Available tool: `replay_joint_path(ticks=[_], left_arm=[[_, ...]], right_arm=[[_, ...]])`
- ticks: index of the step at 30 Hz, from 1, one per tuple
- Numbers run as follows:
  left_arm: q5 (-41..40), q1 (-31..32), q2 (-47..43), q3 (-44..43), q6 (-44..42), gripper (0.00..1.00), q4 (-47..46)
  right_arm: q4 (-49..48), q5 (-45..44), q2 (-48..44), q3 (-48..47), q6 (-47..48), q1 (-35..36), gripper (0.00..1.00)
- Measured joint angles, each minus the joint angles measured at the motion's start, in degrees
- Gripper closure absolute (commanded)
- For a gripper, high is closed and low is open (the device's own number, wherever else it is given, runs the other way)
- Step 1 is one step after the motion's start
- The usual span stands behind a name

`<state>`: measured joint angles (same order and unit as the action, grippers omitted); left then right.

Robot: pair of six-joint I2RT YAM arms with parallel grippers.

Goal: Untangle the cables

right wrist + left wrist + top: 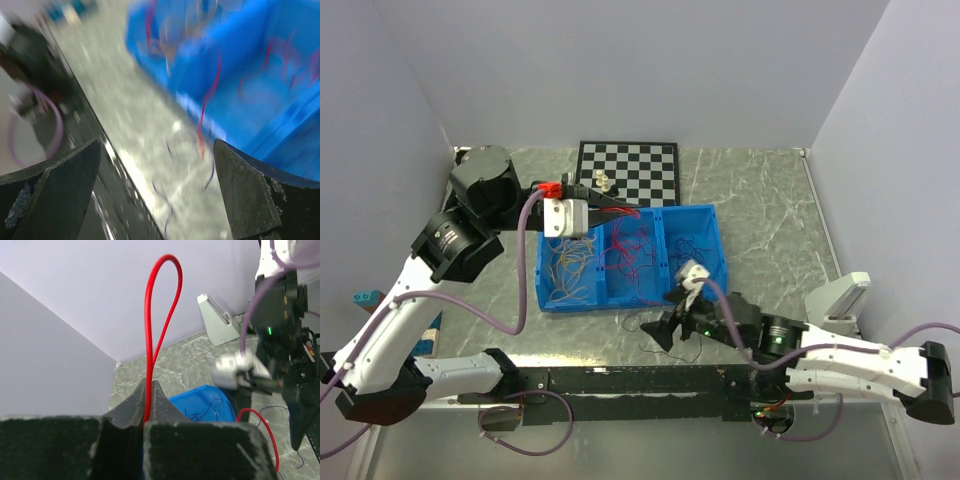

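The cables lie sorted in a blue bin [710,214]: yellow-orange wires [570,268] on the left, red wires [628,250] in the middle, dark purple wires [695,245] on the right. My left gripper [630,210] hovers over the bin's back edge, shut on a red cable [148,330]. That cable loops up above the left gripper [148,386] in the left wrist view. My right gripper [662,330] stands open, holding nothing, just above the table in front of the bin. Loose dark purple wires [167,200] lie below the right gripper [156,150], and a red wire [205,110] hangs down the bin's front wall.
A chessboard [627,172] with a few pieces [603,181] lies behind the bin. A white stand [840,295] sits at the right table edge. A teal block [365,298] is at the far left. The right wrist view is motion-blurred.
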<state>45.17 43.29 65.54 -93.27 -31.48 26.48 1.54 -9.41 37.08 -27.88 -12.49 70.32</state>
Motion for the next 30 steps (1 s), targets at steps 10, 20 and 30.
replay_joint_path(ticks=[10, 20, 30], left_arm=[[0.00, 0.11, 1.68, -2.89, 0.22, 0.99, 1.29], [0.00, 0.55, 1.66, -4.26, 0.68, 0.99, 1.18], [-10.08, 1.03, -0.35, -0.26, -1.01, 0.99, -16.06]], right_arm=[[-1.44, -3.93, 6.84, 7.30, -5.27, 0.04, 0.08], [-7.43, -3.39, 15.37, 7.26, -6.84, 0.04, 1.00], [-3.19, -3.21, 11.28, 7.32, -13.73, 0.04, 1.00]])
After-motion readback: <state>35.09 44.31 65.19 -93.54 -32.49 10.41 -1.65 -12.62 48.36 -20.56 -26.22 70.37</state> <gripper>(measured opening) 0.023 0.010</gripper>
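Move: The purple cable to be pinched lies near the table almost straight beneath the open right gripper, about 11 cm down and 1 cm ahead. From that gripper, the blue box's middle compartment is some 13 cm ahead and 5 cm left, its right compartment 14 cm ahead and 8 cm right, both roughly 9 cm lower. For the high left gripper, already holding a red cable loop, the purple cable is about 40 cm down, 2 cm back and 4 cm right. Drop the open right gripper about 11 cm to the purple cable just in front of the box, tilting its fingers further down by some 15 degrees, then shut them to pinch the cable and ease up slightly. Keep the left fingers closed on the red loop and hold nearly still, then swing them up and a little forward, tips tilting upward. ##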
